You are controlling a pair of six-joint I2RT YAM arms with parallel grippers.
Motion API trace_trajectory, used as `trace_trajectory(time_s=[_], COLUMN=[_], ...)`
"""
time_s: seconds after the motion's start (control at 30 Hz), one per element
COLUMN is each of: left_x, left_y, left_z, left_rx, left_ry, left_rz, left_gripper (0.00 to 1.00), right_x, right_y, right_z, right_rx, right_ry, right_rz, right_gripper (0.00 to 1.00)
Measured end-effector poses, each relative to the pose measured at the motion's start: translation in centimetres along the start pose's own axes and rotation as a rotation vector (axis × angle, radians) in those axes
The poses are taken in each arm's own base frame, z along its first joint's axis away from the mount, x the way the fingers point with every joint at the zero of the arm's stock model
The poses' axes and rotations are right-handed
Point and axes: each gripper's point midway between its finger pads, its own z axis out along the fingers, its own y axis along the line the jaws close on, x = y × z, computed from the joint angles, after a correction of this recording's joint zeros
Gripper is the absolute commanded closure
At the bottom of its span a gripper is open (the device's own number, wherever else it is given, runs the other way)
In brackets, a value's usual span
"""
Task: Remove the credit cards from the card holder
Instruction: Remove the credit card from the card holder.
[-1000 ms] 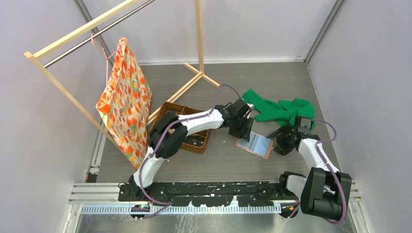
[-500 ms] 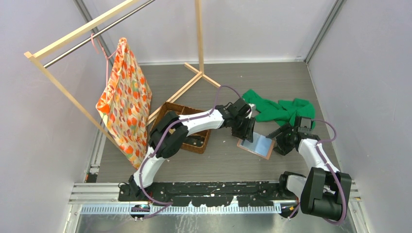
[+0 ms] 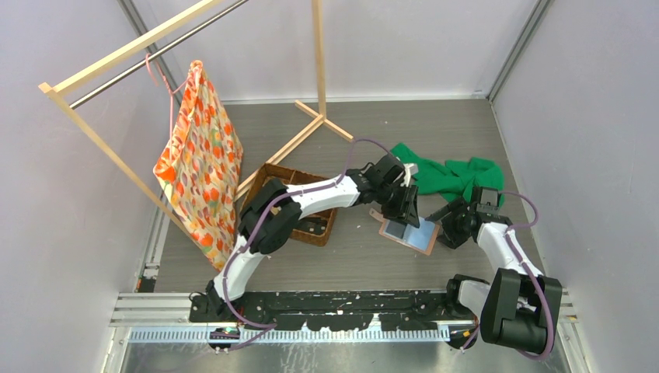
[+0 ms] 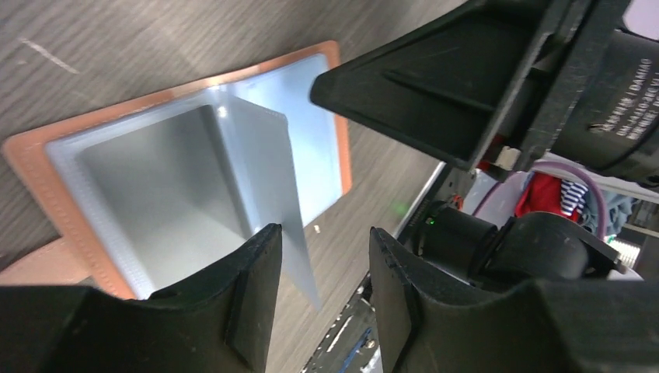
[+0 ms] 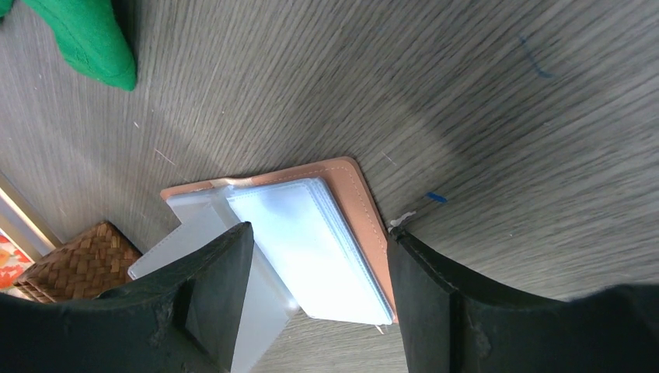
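Observation:
The salmon card holder lies open on the table, its grey sleeves facing up. My left gripper hovers over its far end. In the left wrist view one grey sleeve leaf stands up from the holder into my left gripper, against one finger, with a gap to the other. My right gripper straddles the holder at its right end, one fingertip just outside the short edge, the other over the sleeves. The credit cards are hidden; I cannot make any out in the sleeves.
A brown woven basket sits left of the holder, partly under the left arm. A green cloth lies just behind the grippers. A patterned bag hangs from a wooden rack at the back left.
My left gripper has moved right over the holder and turned, and a sleeve leaf now stands up between its jaws. The right arm has stayed put.

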Motion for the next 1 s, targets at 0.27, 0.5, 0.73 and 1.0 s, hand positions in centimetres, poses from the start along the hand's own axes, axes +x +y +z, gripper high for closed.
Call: trace_trajectory(time_s=[0.27, 0.5, 0.73, 1.0], left_x=[1.3, 2.9, 3.0, -0.7], left_y=[-3.2, -3.7, -3.1, -1.2], left_z=[1.0, 3.1, 2.6, -3.8], left_rx=[0.105, 0.145, 0.139, 0.138], left_ry=[0.030, 0.066, 0.064, -0.042], left_rz=[0.001, -0.015, 0.000, -0.049], left_gripper=[0.53, 0.54, 0.54, 0.54], right_x=[0.1, -2.5, -3.9, -3.4], right_y=[-0.6, -0.6, -0.3, 0.7], right_z=[-0.7, -2.9, -5.0, -5.4], right_rx=[0.034, 0.063, 0.060, 0.012], right_ry=[-0.006, -0.113, -0.181, -0.150], right_rz=[0.016, 0.072, 0.097, 0.076], right_gripper=[0.32, 0.32, 0.32, 0.33])
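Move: The card holder lies open with its clear leaf half raised; its middle is about 3 cm to the left hand's right, roughly level with it and some 6 cm below. From that hand the green cloth is about 18 cm ahead and 14 cm right, the basket some 32 cm left and 8 cm ahead. From the right hand the holder's middle is about 8 cm left, level fore and aft and 3 cm down, the cloth about 18 cm ahead and 3 cm right. Back and to the right, the left hand sweeps about 6 cm across the card holder beside the raised leaf, dipping slightly, then reverses forward, left and about 4 cm up, its fingers staying half open. The right hand leaves the holder's right edge, easing right and rising some 5 cm while turning about 10 degrees clockwise, fingers still open. ##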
